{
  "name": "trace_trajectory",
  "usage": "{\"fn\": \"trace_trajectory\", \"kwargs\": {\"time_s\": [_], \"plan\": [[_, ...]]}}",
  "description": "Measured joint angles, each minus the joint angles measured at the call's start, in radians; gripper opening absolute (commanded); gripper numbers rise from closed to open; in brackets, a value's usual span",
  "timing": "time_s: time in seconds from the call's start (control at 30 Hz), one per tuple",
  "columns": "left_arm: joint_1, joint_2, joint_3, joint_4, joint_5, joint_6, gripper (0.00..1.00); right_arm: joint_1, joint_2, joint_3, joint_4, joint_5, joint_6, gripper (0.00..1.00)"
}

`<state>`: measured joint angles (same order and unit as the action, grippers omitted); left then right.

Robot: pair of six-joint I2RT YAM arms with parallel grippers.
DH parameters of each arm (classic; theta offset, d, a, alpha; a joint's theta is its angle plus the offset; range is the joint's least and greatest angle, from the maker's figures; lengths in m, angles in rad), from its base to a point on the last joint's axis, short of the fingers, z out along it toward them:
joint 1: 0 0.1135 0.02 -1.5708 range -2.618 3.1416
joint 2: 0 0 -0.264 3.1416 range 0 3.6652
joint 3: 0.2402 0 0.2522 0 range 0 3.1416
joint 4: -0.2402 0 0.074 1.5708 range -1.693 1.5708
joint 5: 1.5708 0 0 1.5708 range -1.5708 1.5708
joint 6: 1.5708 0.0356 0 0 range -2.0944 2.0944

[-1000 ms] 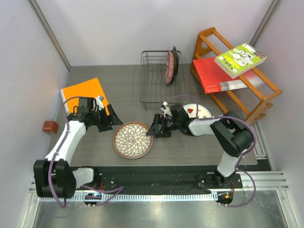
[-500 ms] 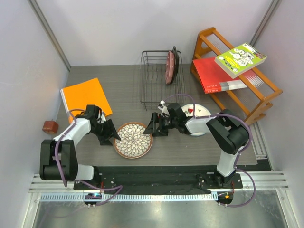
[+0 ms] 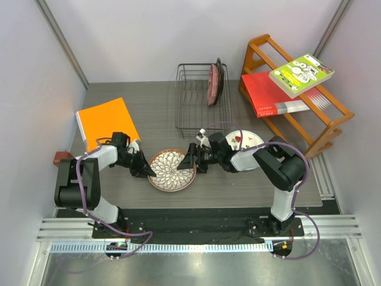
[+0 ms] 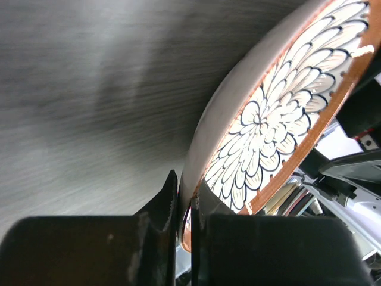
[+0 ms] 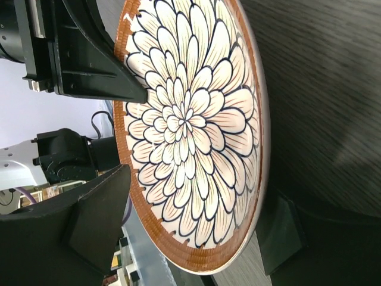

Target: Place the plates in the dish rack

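Note:
The brown-rimmed plate with the white petal pattern (image 3: 172, 170) lies near the table's front centre. My left gripper (image 3: 146, 169) is shut on its left rim; in the left wrist view the fingers (image 4: 189, 190) pinch the plate's edge (image 4: 268, 119). My right gripper (image 3: 190, 159) stands open at the plate's right rim. In the right wrist view its fingers (image 5: 199, 196) sit one on either side of the plate (image 5: 190, 131) without pressing on it. The black wire dish rack (image 3: 193, 116) holds a pink plate (image 3: 212, 83) and a dark-rimmed plate (image 3: 219, 76) upright. A white plate with red motifs (image 3: 253, 140) lies under the right arm.
An orange notebook (image 3: 107, 121) lies at the back left, with a small brown object (image 3: 62, 158) off the table's left edge. The orange wooden shelf (image 3: 294, 95) at the right carries a red book (image 3: 271, 95) and a green book (image 3: 300, 74).
My left gripper swung in to the petal plate's left rim and shut on it. The plate shifted slightly right and back. The right gripper edged closer along the right rim, still open.

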<state>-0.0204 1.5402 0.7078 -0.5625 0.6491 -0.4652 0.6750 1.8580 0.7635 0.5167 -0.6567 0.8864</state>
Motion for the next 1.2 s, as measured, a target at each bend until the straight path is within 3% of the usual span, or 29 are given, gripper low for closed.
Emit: {"fn": "trace_trajectory", "kwargs": {"time_s": [0.1, 0.27, 0.5, 0.67, 0.8, 0.83, 0.9, 1.07, 1.2], "plan": [[0.002, 0.016, 0.0, 0.025, 0.019, 0.014, 0.0, 0.002, 0.001, -0.005, 0.011, 0.001, 0.005, 0.79], [0.005, 0.05, 0.0, 0.049, 0.044, 0.048, 0.0, 0.002, 0.003, -0.014, 0.006, 0.02, 0.006, 0.59], [0.009, 0.095, 0.012, 0.068, 0.085, 0.071, 0.0, 0.003, 0.004, -0.023, 0.002, 0.04, 0.01, 0.55], [0.01, 0.129, 0.031, 0.071, 0.11, 0.08, 0.01, 0.003, 0.008, -0.021, -0.018, 0.073, 0.01, 0.25], [0.01, 0.129, 0.034, 0.066, 0.108, 0.084, 0.03, 0.0, 0.011, -0.009, -0.071, 0.092, 0.018, 0.2], [0.009, 0.124, 0.034, 0.065, 0.103, 0.081, 0.05, -0.002, 0.011, 0.0, -0.09, 0.09, 0.018, 0.11], [0.008, 0.117, 0.034, 0.065, 0.093, 0.077, 0.3, -0.004, 0.011, 0.009, -0.111, 0.089, 0.014, 0.01], [0.003, 0.083, 0.039, 0.042, 0.055, 0.041, 0.7, -0.017, -0.011, 0.043, -0.209, 0.071, -0.048, 0.01], [0.001, 0.027, 0.074, -0.003, -0.025, 0.057, 0.78, -0.045, -0.065, 0.101, -0.393, 0.067, -0.179, 0.01]]}}
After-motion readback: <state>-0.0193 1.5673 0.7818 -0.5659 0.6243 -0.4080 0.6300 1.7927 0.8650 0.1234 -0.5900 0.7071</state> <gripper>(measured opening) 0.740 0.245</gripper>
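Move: The left hand already pinches the left rim of the flower plate, whose middle is about 8 cm to its right and 1 cm ahead. The right hand waits with open fingers around the opposite rim, the plate's middle some 6 cm to its left and 3 cm back. From the right hand, the dish rack's middle is about 24 cm ahead and 5 cm to the right, the strawberry plate roughly 19 cm to the right and 5 cm ahead. While the left hand keeps its pinch on the flower plate and eases about a centimetre forward and down, the right hand sinks some 2 cm and shuts its fingers, one over and one under, on the plate's right rim, its fingertips tipping a little more downward. With that rim pinched, the right hand draws about 1.5 cm to the right, away from the left hand, and comes back up about a centimetre, as the left fingers open wide and let go of the left rim. ##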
